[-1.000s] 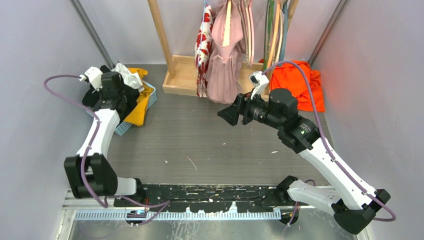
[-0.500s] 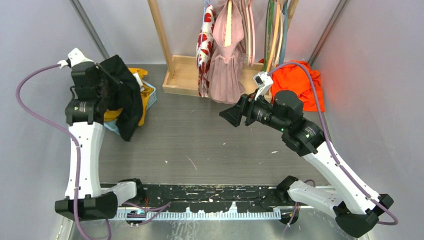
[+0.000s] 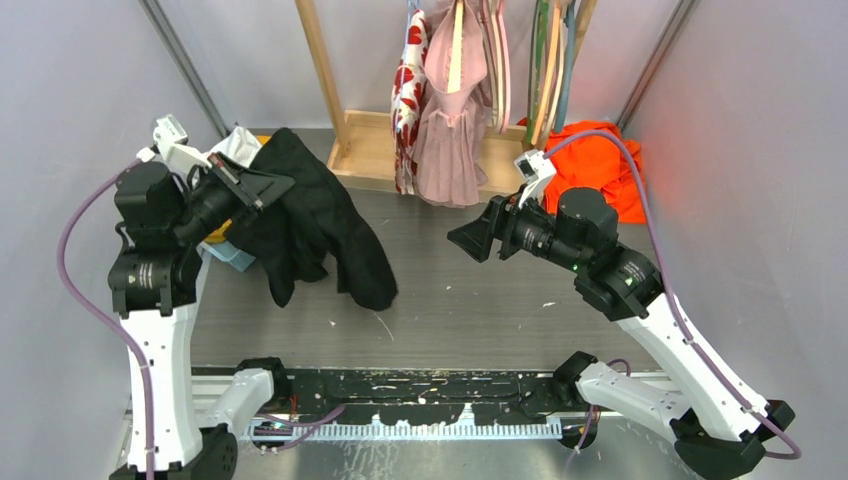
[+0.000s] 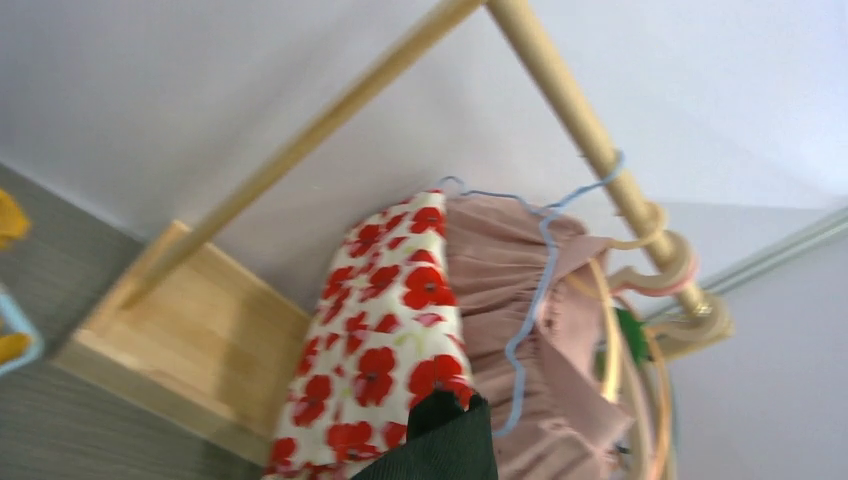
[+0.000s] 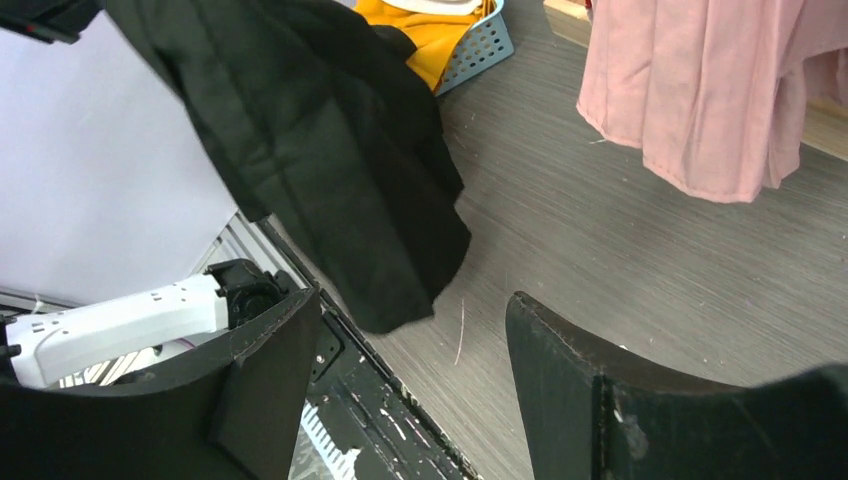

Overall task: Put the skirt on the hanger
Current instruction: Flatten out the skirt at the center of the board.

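Note:
The skirt (image 3: 320,225) is black; it hangs from my left gripper (image 3: 268,186), which is shut on its top edge, and its lower end hangs above the floor. In the left wrist view only a fold of the skirt (image 4: 445,445) shows at the bottom, and it covers the fingers. Several hangers (image 3: 550,70) hang on the wooden rail (image 4: 590,130), one of them a blue wire hanger (image 4: 540,250) carrying a floral skirt. My right gripper (image 3: 470,240) is open in mid-air right of the black skirt (image 5: 330,170), pointing toward it with nothing between its fingers (image 5: 270,370).
A blue basket (image 5: 475,50) with yellow clothing sits behind the left arm. A floral skirt (image 3: 408,90) and a pink skirt (image 3: 450,140) hang over the wooden rack base (image 3: 360,150). An orange garment (image 3: 600,170) lies at back right.
My left arm has risen and swung right, pulling the black skirt out of the basket and into the open. My right gripper has shifted slightly right, still open.

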Action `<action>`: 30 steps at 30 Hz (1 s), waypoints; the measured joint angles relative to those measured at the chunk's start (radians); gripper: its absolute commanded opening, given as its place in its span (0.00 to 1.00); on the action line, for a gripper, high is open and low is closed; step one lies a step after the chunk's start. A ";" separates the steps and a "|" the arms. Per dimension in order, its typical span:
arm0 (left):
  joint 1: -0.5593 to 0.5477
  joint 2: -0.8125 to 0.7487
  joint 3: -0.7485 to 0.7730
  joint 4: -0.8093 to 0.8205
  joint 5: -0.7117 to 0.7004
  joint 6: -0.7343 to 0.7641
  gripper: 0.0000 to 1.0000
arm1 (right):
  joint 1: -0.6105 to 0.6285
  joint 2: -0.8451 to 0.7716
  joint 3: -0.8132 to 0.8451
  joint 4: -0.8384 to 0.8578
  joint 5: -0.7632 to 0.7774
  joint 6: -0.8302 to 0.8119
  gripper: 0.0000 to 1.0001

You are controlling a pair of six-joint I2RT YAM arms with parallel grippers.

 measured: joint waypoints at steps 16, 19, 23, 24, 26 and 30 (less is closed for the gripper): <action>-0.030 -0.195 -0.100 0.105 0.282 -0.256 0.03 | 0.000 -0.016 -0.007 -0.080 0.017 -0.008 0.72; -0.032 -0.203 -0.138 0.171 0.307 -0.297 0.03 | 0.000 -0.016 -0.007 -0.090 0.024 -0.015 0.72; -0.050 -0.187 -0.226 0.232 0.320 -0.312 0.04 | 0.000 -0.014 -0.007 -0.104 0.045 -0.024 0.73; -0.068 -0.182 -0.259 0.243 0.315 -0.310 0.03 | 0.000 -0.013 -0.007 -0.110 0.052 -0.026 0.73; -0.143 -0.161 -0.335 0.252 0.283 -0.293 0.04 | 0.000 -0.008 -0.007 -0.127 0.081 -0.027 0.73; -0.430 -0.037 -0.436 0.253 0.150 -0.233 0.04 | 0.000 0.020 -0.007 -0.167 0.153 -0.030 0.74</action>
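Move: The black skirt already hangs from the left hand's closed fingers. The board's centre, where it is being taken, lies about 20 cm to that hand's right, 5 cm back and roughly 40 cm below. From the same hand, the laundry basket is some 12 cm ahead, 15 cm left and 36 cm lower; the pink skirt hangs about 15 cm ahead and 24 cm right, 10 cm lower. From the right hand, the centre is about 7 cm left, level fore-and-aft, and 35 cm down. The black skirt, still pinched in the left hand, is first drawn back about 9 cm and somewhat right, rising a little; then the hand reverses into a quick drop of some 14 cm, going right and slightly forward towards the board's centre, turning clockwise about 30 degrees and tipping down. The empty right hand, open throughout, sinks about 5 cm and shifts a little right. ##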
